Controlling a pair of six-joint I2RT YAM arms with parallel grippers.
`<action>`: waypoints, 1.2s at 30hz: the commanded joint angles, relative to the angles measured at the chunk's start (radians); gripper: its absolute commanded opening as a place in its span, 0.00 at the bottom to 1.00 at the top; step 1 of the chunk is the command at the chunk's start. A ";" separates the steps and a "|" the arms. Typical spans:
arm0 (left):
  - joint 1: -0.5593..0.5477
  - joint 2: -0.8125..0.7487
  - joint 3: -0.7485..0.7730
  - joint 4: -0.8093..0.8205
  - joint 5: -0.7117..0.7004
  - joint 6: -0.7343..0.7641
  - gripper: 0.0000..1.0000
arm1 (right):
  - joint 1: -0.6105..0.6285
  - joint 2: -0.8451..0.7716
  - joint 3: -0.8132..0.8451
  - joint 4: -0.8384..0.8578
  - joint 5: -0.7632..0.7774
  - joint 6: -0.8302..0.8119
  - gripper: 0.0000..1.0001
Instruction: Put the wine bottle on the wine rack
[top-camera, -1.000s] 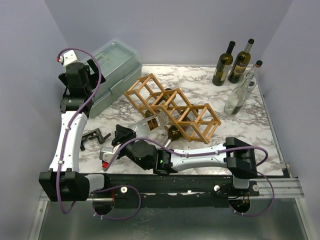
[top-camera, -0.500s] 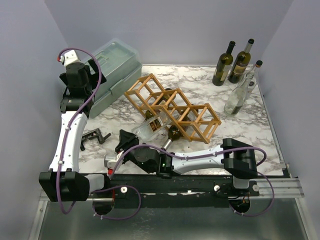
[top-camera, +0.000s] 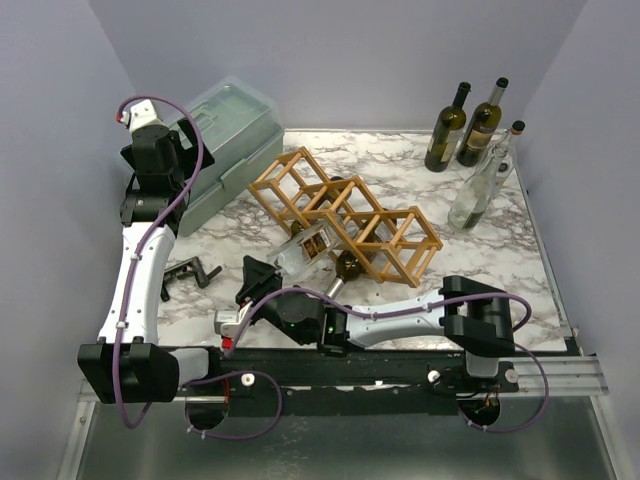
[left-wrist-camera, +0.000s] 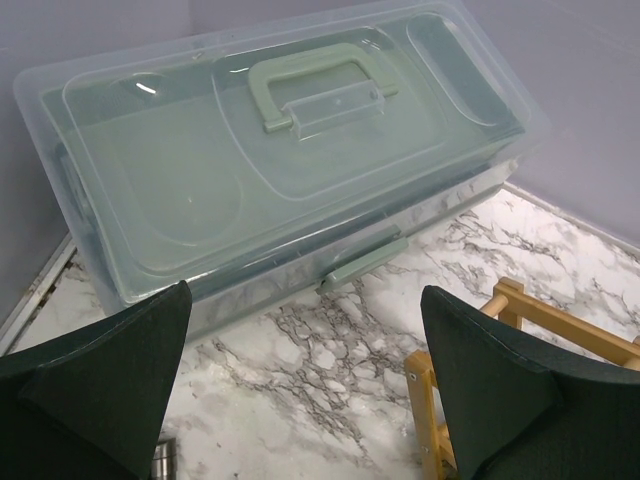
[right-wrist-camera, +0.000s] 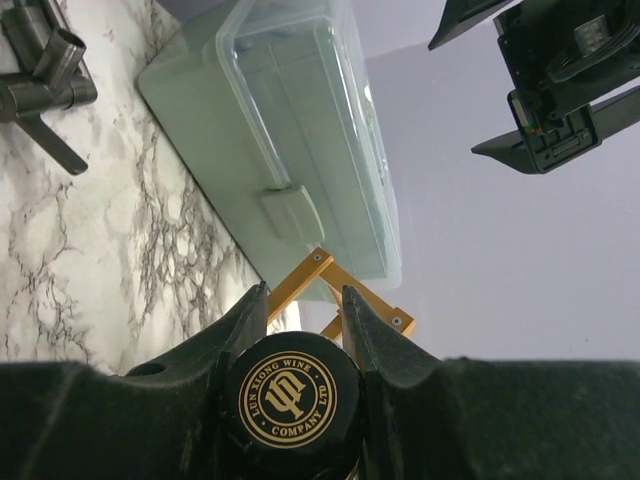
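Note:
The wine bottle (top-camera: 305, 250) is clear glass with a label. It lies slanted, its base against the near side of the wooden wine rack (top-camera: 345, 215). My right gripper (top-camera: 256, 276) is shut on its neck. In the right wrist view the black cap with gold lettering (right-wrist-camera: 292, 398) sits clamped between the fingers of that gripper (right-wrist-camera: 305, 292), with the rack (right-wrist-camera: 330, 280) just beyond. My left gripper (left-wrist-camera: 305, 300) hangs open and empty in front of the pale green box. It is raised at the back left (top-camera: 188, 135).
A pale green lidded plastic box (top-camera: 225, 140) leans at the back left. Four bottles stand at the back right, two dark (top-camera: 447, 128) (top-camera: 482, 123) and two clear (top-camera: 485, 180). A dark bottle (top-camera: 347, 265) lies in the rack. A grey clamp-like tool (top-camera: 190, 272) rests near the left arm.
The right wrist has shifted slightly nearer and to the right, and the held bottle has edged toward the rack. The left arm has not moved.

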 joint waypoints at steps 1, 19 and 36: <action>0.005 -0.019 -0.001 -0.003 0.033 -0.006 0.99 | -0.015 -0.015 -0.049 0.166 -0.024 -0.167 0.01; 0.006 -0.011 -0.001 -0.002 0.053 -0.012 0.99 | -0.122 0.078 -0.168 0.424 -0.121 -0.331 0.01; 0.006 -0.012 0.002 -0.002 0.065 -0.014 0.98 | -0.207 0.075 -0.241 0.443 -0.252 -0.421 0.01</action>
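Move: The right hand already grips the clear bottle by its capped neck, base end towards the rack's empty upper middle slot, which lies about 12 cm ahead of the hand, 14 cm to its right and 7 cm below. The dark bottle left of that slot is some 18 cm ahead and 9 cm right, the dark bottle right of it 9 cm ahead and 20 cm right, both about 13 cm down. From the idle left hand, the slot is roughly 12 cm back, 34 cm right and 15 cm lower. Keeping its pinch on the neck, the right hand lowers about 7 cm while carrying the clear bottle some 6 cm forward and 4 cm right, feeding it base first into the upper middle slot, over and between the two dark bottles. The descent starts first and the forward push joins in, then dies out while the hand still sinks; meanwhile the wrist rolls about 15 degrees around the fingers' line, dropping the neck end relative to the base to bring the bottle nearer level. ##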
